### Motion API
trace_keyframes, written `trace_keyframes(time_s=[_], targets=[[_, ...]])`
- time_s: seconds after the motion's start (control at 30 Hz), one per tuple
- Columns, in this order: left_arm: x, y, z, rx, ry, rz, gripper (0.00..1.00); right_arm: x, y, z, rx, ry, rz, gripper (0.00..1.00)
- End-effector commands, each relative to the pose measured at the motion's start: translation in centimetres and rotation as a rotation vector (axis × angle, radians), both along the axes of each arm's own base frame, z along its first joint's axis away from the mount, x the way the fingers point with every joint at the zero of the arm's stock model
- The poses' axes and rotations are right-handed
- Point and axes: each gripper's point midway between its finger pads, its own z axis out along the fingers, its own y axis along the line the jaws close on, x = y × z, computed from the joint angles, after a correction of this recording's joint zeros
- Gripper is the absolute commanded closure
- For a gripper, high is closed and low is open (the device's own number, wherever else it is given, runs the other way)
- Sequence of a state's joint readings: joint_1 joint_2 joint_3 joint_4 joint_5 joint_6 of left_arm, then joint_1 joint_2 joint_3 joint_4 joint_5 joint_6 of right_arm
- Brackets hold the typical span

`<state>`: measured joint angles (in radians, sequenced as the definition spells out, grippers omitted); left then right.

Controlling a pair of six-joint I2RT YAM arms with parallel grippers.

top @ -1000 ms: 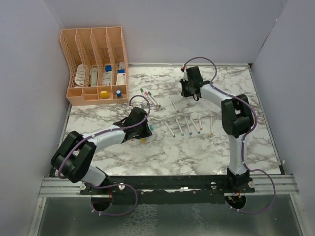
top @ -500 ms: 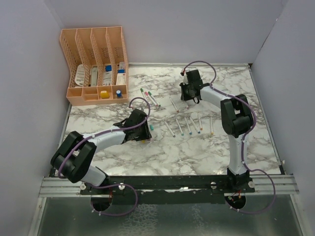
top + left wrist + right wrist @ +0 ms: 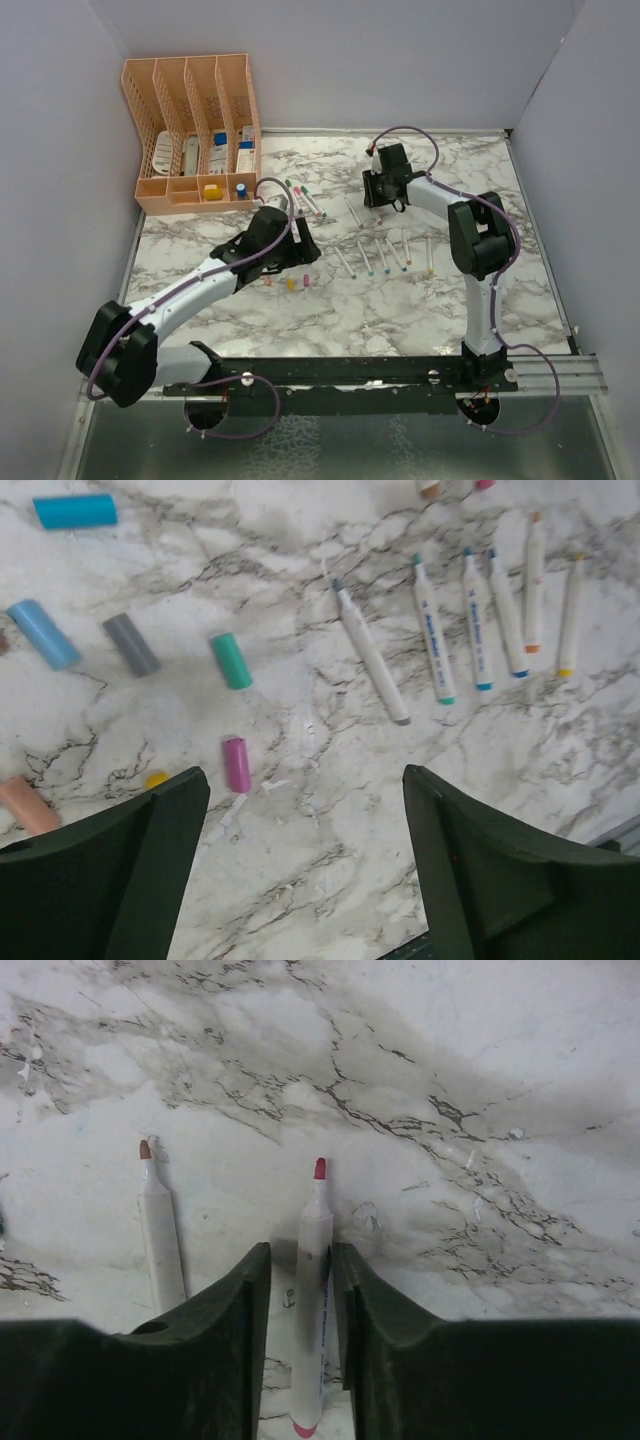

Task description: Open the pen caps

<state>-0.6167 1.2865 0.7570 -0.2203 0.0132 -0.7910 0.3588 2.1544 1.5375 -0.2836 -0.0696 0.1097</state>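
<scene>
Several loose pen caps lie on the marble in the left wrist view: cyan (image 3: 75,510), light blue (image 3: 42,633), grey (image 3: 131,644), green (image 3: 231,660) and magenta (image 3: 237,764). My left gripper (image 3: 305,775) (image 3: 303,243) hovers open above them with nothing between its fingers. A row of uncapped white pens (image 3: 433,630) (image 3: 383,257) lies to its right. My right gripper (image 3: 300,1255) (image 3: 378,203) is low over the far table. A red-tipped pen (image 3: 318,1210) lies between its fingers, with a visible gap on the left side.
A peach organiser (image 3: 195,120) stands at the back left with small blocks in its front tray. Three more pens (image 3: 303,196) lie near it, another brown-tipped pen (image 3: 158,1230) lies left of the right gripper. Yellow and pink caps (image 3: 298,282) sit below the left gripper.
My left gripper has opened, leaving the magenta cap on the table, and has moved up and away from the near edge. My right gripper's fingers have parted slightly around the red-tipped pen.
</scene>
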Motion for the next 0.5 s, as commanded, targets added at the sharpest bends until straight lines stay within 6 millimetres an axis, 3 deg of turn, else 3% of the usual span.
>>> trace_keyframes(time_s=[0.0, 0.07, 0.23, 0.4, 0.47], targets=[[1.2, 0.2, 5.5, -0.076, -0.168, 0.036, 0.13, -0.1, 0.0, 0.6, 0.001, -0.001, -0.002, 0.63], [1.4, 0.6, 7.1, -0.116, -0.223, 0.064, 0.01, 0.3, -0.1, 1.3, -0.003, -0.016, -0.006, 0.61], [1.3, 1.8, 9.7, -0.162, -0.313, 0.113, 0.01, 1.3, 0.5, 4.5, 0.019, -0.081, 0.016, 0.49], [1.1, 4.0, 9.9, -0.158, -0.354, 0.206, 0.01, 1.8, 2.0, 8.2, 0.082, -0.150, 0.079, 0.36], [0.8, 5.0, 9.6, -0.172, -0.358, 0.260, 0.01, 1.8, 2.8, 8.7, 0.088, -0.154, 0.113, 0.32]])
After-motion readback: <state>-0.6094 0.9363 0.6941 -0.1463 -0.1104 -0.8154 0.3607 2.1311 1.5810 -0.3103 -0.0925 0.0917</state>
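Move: Roughly 20 cm ahead of the left hand and 9 cm below it lies the right-most green-capped pen, about in line with the hand, with the pink-capped pen some 2 cm to the left of it. The dropped magenta cap is almost beneath the left hand, 2 cm back. From the right hand, the red-tipped pen's middle is about 3 cm back and 1 cm right, just below; the brown-tipped pen is 4 cm back and 5 cm left, and the green-capped pen about 14 cm left and 1 cm back. The left hand climbs quickly, about 10 cm, up and away from the magenta cap it has already let go, its fingers tipping up towards forward by some 20 degrees and spreading to fully open, with a small drift to the left near the end. Down at the table the right hand at first stays put while its already parting fingers spread on either side of the red-tipped pen, then eases upward a couple of centimetres off it, still opening. ##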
